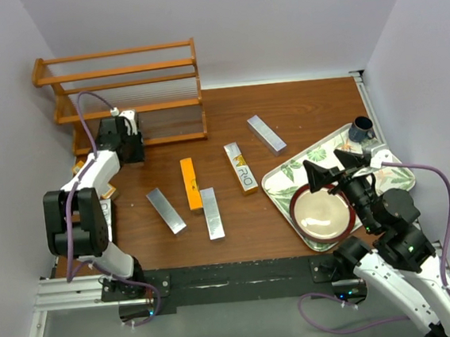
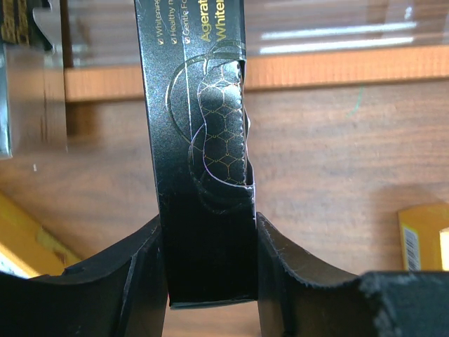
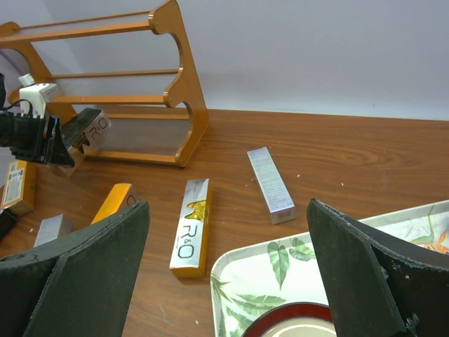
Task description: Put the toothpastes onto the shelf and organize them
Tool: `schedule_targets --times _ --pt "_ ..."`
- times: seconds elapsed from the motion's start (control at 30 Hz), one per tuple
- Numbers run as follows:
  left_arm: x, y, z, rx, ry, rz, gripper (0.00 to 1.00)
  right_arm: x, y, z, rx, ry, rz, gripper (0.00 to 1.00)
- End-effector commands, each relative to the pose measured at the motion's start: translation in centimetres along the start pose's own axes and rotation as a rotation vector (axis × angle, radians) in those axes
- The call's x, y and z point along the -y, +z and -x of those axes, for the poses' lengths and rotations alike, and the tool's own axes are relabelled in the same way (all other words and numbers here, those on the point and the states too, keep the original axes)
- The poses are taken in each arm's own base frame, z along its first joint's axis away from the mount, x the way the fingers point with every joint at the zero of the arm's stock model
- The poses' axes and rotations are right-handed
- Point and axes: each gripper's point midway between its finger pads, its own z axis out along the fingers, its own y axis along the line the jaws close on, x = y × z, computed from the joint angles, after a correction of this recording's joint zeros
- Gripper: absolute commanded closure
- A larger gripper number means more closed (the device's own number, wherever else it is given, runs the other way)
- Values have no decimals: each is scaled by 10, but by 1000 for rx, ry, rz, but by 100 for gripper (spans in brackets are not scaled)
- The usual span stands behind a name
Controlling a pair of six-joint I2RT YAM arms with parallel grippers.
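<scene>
My left gripper (image 1: 130, 139) (image 2: 209, 232) is shut on a black toothpaste carton (image 2: 203, 140) with gold print. It holds the carton just in front of the lowest rail (image 2: 337, 67) of the orange-brown shelf (image 1: 122, 91) (image 3: 175, 91). On the table lie three silver cartons (image 1: 166, 210) (image 1: 212, 213) (image 1: 266, 133), an orange one (image 1: 190, 184) and a gold-and-white one (image 1: 241, 168) (image 3: 191, 225). Another orange carton lies beneath the left arm. My right gripper (image 1: 341, 169) (image 3: 226, 217) is open and holds nothing, above the tray.
A leaf-patterned tray (image 1: 289, 174) (image 3: 280, 260) at the right holds a red-rimmed bowl (image 1: 322, 215). A dark mug (image 1: 361, 130) stands at the tray's far corner. Walls close in on the left, back and right.
</scene>
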Motion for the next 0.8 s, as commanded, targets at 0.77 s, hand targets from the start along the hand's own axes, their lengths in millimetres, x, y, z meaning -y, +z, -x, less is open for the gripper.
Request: schedule_targets --times 0.77 --pt "-15 57 71 142 58 -16 66 -5 2 10 16 19 15 1"
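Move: The left hand still grips the black toothpaste, which sticks out ahead of its fingers. The free spot on the bottom shelf is about 9 cm ahead, nearly in line and some 5 cm lower, with the bottom front rail roughly 6 cm ahead. The toothpaste already shelved is about 9 cm ahead and 7 cm left; the orange toothpaste on the open table is some 15 cm right and 7 cm back. From the right hand the spot is about 30 cm ahead, 53 cm left and 28 cm lower. Forward first, the left hand carries the gripped black toothpaste about 6 cm towards the bottom shelf, sending its far end in over the front rail, to the right of the shelved toothpaste. Then, with the forward travel nearly spent, the hand sinks about 3 cm towards the shelf board, the wrist hardly turning and the fingers keeping their hold. ##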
